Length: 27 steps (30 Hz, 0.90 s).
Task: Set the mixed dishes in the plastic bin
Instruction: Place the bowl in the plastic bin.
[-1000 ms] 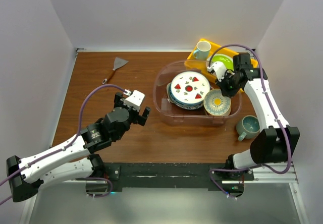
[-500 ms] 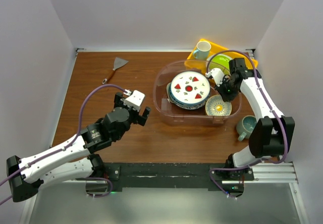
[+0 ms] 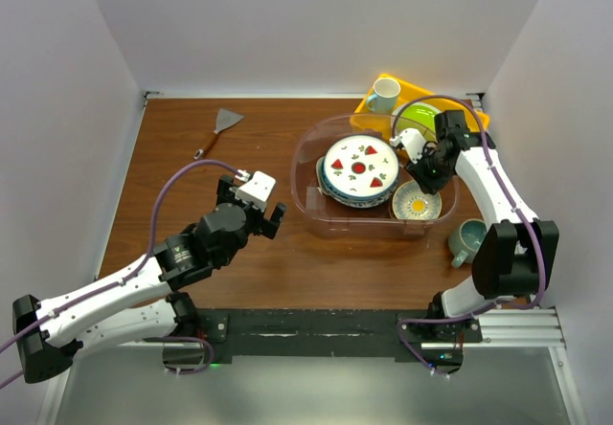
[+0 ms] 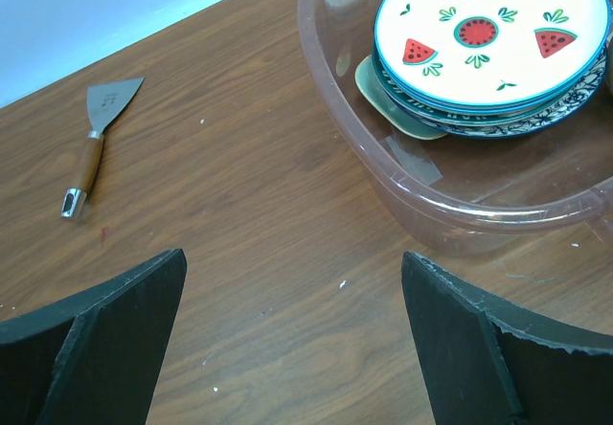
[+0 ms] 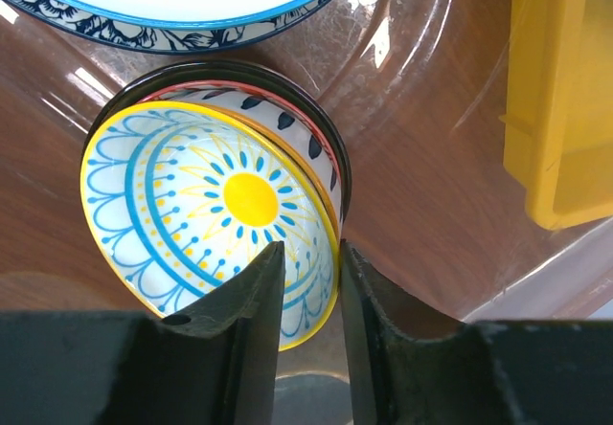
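The plastic bin (image 3: 301, 170) sits right of centre. A stack of plates (image 3: 360, 165) lies inside it, the white one with red fruit marks (image 4: 488, 33) on top and a blue floral one (image 5: 144, 33) under it. In the bin's right end, a yellow-rimmed bowl with a blue and yellow sun pattern (image 5: 220, 205) rests nested in the red-patterned bowl (image 5: 306, 138). My right gripper (image 5: 306, 253) straddles the yellow rim, jaws slightly parted and open. The grey-teal mug (image 3: 471, 240) stands on the table right of the bin. My left gripper (image 4: 292, 281) hangs wide open over bare wood left of the bin.
Behind the bin, a yellow tray (image 3: 378, 109) holds a lime-green plate (image 3: 421, 117) and a white mug (image 3: 385, 92). A scraper with a wooden handle (image 3: 218, 130) lies at the far left of the table. White walls close off three sides.
My right gripper moved down into the bin, setting the sun-pattern bowl into the red-patterned bowl. Its jaws then parted a little. The left arm stayed still.
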Motion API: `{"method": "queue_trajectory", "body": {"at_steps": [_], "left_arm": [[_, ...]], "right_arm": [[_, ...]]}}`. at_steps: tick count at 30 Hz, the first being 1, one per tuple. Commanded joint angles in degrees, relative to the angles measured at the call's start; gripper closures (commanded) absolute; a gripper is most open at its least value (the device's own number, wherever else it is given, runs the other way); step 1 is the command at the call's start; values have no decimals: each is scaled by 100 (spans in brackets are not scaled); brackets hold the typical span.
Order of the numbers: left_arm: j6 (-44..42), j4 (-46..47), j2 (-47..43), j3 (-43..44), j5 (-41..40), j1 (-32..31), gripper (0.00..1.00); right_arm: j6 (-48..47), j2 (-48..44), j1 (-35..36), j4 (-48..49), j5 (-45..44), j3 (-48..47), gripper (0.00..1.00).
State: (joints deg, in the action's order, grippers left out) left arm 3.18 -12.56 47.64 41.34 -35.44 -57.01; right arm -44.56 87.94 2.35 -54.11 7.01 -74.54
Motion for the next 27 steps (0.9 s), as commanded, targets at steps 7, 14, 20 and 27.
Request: {"method": "queue_trajectory", "body": {"at_steps": [7,14,20,27], "left_arm": [[-133,87,-9,-39,-95,24,0],[-133,78,-18,-39,-95,24,0],[-133,60,-9,-39,-86,24,0],[-125,60,0,-30,-68,24,0]], "right_arm": [[87,-453,-24,-170,196,-297,55],[140,-655,-24,-346,398,-552,45],[175,-822,-24,-443,503,-658,37],[202,-901,-59,-671,750,-869,27]]}}
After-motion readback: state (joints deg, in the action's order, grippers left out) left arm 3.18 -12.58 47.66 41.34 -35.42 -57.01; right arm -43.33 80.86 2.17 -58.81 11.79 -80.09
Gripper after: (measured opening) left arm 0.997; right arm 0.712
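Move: My right fingertips, already loosened, still straddle the far-right rim of the patterned bowl on its stack in the plastic bin; the bowl's middle lies about 5 cm back, 5 cm left and 3 cm below. The plate stack is some 23 cm left and 6 cm ahead, the green mug about 15 cm back and 12 cm right, the yellow tub roughly 24 cm ahead and 3 cm left. From my idle left hand, the bowl is about 47 cm right and 8 cm ahead. I draw my right hand almost straight up off the bowl's rim, some 6 cm, after a brief near-standstill, with only a slight drift left. As I rise I keep spreading the already parting fingers from about a third to roughly 70 percent open, so the rim comes free from between them, and the fingertips tilt forward about 10 degrees. ##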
